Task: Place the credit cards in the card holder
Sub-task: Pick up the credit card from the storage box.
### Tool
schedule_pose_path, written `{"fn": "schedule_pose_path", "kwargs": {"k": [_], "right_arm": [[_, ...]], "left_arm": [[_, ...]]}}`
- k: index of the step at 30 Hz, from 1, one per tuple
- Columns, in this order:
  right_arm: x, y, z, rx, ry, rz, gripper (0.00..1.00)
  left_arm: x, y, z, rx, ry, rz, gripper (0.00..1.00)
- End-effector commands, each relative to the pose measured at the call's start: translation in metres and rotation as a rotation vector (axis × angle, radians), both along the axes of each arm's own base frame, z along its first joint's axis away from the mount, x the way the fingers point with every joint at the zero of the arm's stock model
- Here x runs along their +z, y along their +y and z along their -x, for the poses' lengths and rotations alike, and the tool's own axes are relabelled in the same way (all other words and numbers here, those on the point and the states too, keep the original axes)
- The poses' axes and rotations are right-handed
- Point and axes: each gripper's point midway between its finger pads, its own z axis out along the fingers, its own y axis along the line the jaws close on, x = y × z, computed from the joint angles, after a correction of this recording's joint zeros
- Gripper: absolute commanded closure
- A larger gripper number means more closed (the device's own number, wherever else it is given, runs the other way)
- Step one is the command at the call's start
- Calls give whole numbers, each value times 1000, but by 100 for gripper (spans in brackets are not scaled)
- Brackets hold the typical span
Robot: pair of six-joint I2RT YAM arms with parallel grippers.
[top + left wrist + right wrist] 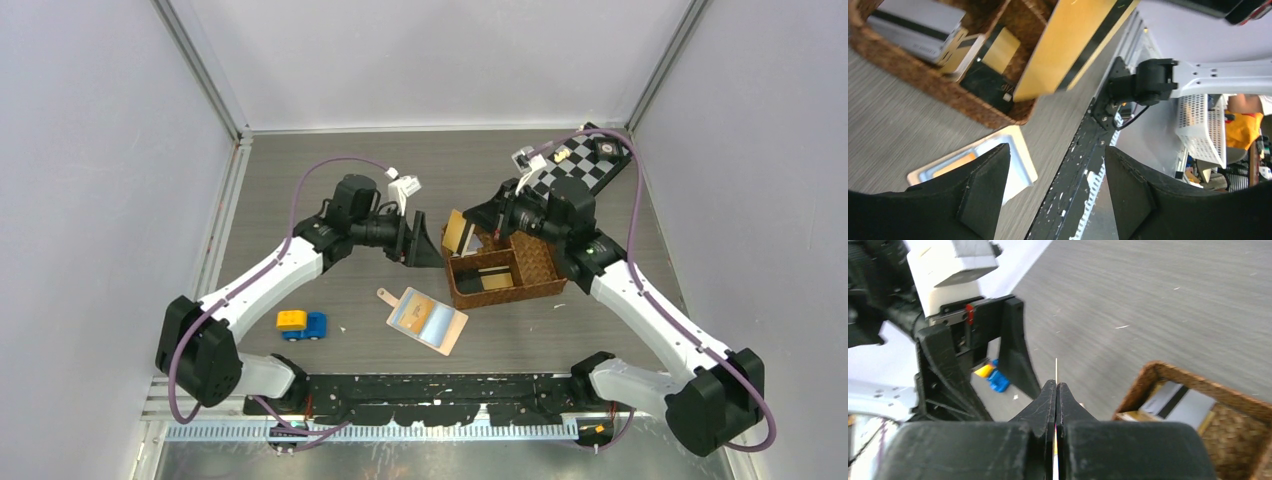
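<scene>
My right gripper is shut on a yellow-tan credit card, held upright over the basket's left end. In the right wrist view that card shows edge-on as a thin line. My left gripper stands open and empty just left of the card, not touching it. The card holder lies open and flat on the table in front of both. More credit cards lie in the basket: a silver-grey one, a tan one and a black one.
The brown woven divided basket sits right of centre. A blue and yellow toy car rests at front left. A checkered board lies at back right. The black base rail runs along the near edge.
</scene>
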Motion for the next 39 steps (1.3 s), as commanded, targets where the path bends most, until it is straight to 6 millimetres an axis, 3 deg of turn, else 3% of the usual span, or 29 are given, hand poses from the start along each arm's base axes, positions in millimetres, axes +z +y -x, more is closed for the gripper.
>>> {"fn": "schedule_pose_path", "kwargs": {"k": [1,6,12,20,26,30,32,36,39], "right_arm": [[38,17,40,193,46,-131,99],[55,20,62,280,52,-177,100],[65,21,78,350,52,-203,100],[68,24,80,376,57,-214,100],[68,24,79,372,61,-216,100],[61,22,75,340,77,-197,99],[52,18,71,291,108,-171,89],[27,-3,60,106,182,-83,57],[2,-26,54,-84,280,-28,50]], "left_arm": [[59,-20,7,-114,-128,189,28],[55,-10,1,-53,-163,124,28],[71,-12,13,-79,-142,188,31],[78,-15,33,-129,-81,231,56],[86,-21,41,-154,-51,305,68],[85,-22,43,-165,-41,315,99],[76,-18,42,-148,-40,271,100],[49,4,31,-52,-79,61,100],[30,33,11,50,-143,-129,100]]}}
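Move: The credit card, a gold one with a black stripe, is already held upright in the right fingers; from the left gripper it lies about 5 cm ahead, 6 cm to the right and some 2 cm above. The open left gripper is the right hand's goal, roughly 9 cm to its left, 3 cm back and 4 cm lower. From the left gripper, the storage box sits about 18 cm right, 2 cm ahead and 17 cm below, the card holder 11 cm back, straight in line sideways, 20 cm below. Draw the right gripper, still pinching the card, about 8 cm back and some 4 cm up, turning it roughly 20 degrees counter-clockwise to present the free edge. Meanwhile raise the left gripper about 7 cm, easing it back and slightly right, and pinch that edge shut; then open the right fingers halfway and lower both hands a little. ##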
